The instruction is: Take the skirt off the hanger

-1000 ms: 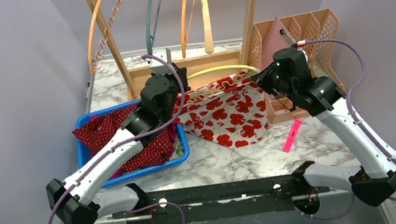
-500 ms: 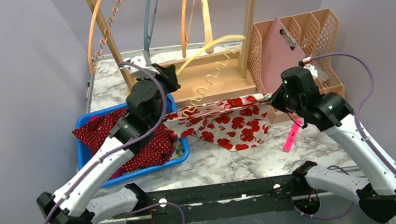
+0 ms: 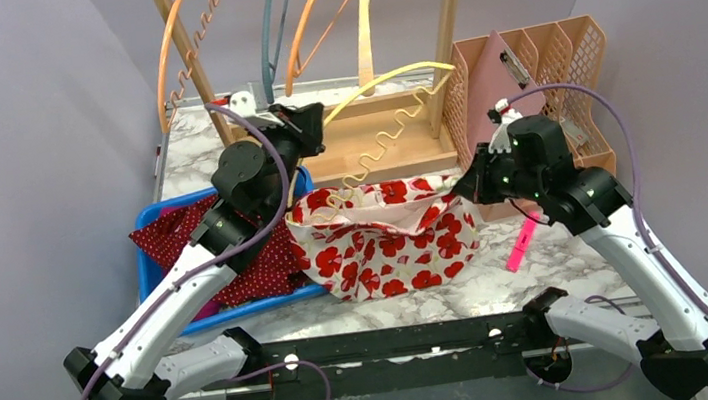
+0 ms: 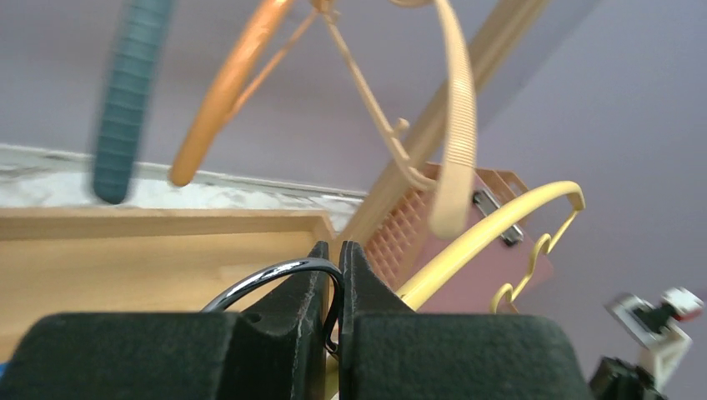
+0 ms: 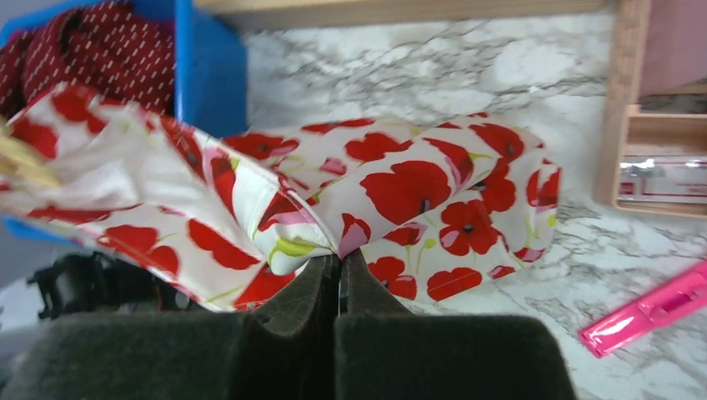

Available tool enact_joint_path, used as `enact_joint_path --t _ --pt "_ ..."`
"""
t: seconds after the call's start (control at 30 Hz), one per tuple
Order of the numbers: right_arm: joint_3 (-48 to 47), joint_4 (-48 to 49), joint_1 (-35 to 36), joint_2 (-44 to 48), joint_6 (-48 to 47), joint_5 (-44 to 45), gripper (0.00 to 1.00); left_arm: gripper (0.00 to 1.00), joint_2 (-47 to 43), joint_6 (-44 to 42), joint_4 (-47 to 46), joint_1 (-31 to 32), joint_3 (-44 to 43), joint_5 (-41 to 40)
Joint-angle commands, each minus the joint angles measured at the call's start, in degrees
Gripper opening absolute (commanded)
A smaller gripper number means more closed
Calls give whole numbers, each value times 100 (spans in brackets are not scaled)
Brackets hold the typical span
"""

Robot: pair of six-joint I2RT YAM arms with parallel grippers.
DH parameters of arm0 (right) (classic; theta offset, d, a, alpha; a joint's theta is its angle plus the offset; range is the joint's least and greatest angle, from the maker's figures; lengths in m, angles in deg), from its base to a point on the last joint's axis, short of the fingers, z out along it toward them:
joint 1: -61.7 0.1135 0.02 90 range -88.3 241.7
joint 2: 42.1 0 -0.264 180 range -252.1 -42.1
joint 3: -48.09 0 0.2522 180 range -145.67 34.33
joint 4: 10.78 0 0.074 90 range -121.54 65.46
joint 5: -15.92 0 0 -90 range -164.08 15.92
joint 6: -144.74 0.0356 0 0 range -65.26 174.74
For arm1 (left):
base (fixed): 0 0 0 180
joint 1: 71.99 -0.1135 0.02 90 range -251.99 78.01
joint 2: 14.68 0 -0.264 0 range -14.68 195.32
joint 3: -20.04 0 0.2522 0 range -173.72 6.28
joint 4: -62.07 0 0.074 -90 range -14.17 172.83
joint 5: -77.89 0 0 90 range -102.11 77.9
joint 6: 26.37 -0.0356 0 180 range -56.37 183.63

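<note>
The skirt [image 3: 386, 247], white with red poppies, hangs between the hanger and my right gripper in front of the wooden rack. My right gripper [image 3: 459, 188] is shut on its right edge; the right wrist view shows the fabric [image 5: 400, 183] pinched between the jaws of that gripper [image 5: 339, 260]. The yellow hanger [image 3: 386, 74] is raised and tilted over the rack base. Its wavy lower bar [image 3: 379, 147] slopes down to the skirt's top left corner. My left gripper [image 3: 309, 125] is shut on the hanger's chrome hook [image 4: 275, 273], and the yellow arm [image 4: 492, 233] runs off to the right of the gripper [image 4: 333, 250].
A blue bin [image 3: 242, 314] at the left holds a red dotted garment [image 3: 178, 235]. The wooden rack [image 3: 450, 18] behind carries orange and teal hangers. A peach organizer [image 3: 554, 46] with a clipboard stands at the right. A pink marker [image 3: 523, 243] lies on the table.
My left gripper has swung the hanger up. The skirt, stretched out before, has slackened and sags open. My right gripper has come nearer and lower with it.
</note>
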Motion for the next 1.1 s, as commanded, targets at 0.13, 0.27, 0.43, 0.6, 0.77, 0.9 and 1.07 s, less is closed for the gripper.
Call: enact_joint_path --t 0.13,0.27,0.43,0.6,0.77,0.9,1.07 --pt "-112 434 -42 57 -314 -1558 1 0 513 105 -1204 -11 -559 1983" --pt "96 717 -42 50 -95 -1809 1 0 1042 394 -1593 -12 -1136 2290" --pt "202 512 -42 76 -5 -1768 16 0 1538 703 -1675 -14 -2003 2909" --pt "-229 -301 -39 310 -439 -875 57 0 1509 895 -1587 -20 -2188 2975" --pt "-916 -860 -42 525 -1164 -829 86 0 1509 351 -619 -54 -2619 3455" --pt "-1405 -1217 -42 944 -1615 -828 95 0 1300 -431 338 -87 -2542 3184" --pt "-1982 -1529 -37 1267 -1497 -781 100 0 990 -781 380 -498 -1953 4000"
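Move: The flowered skirt sits low over the table, its middle about 15 cm to the right hand's left, level with it front to back and some 12 cm below. Its waist end is pinched in that hand; from the left hand it lies 8 cm back, 10 cm right and 28 cm down. The pink clip lies 14 cm right of the right hand, on the table. The blue basket's middle is 20 cm left and 8 cm back of the left hand. The skirt, still pinched by the right fingers, is carried about 4 cm left and 2 back, then let go as they open wide; that hand withdraws back and slightly right, climbing about 10 cm as its fingers tip up. The yellow hanger, kept in the left grip, swings some 10 cm right, then up about 12, turning clockwise some 30 degrees and tipping up, before easing down a little. ##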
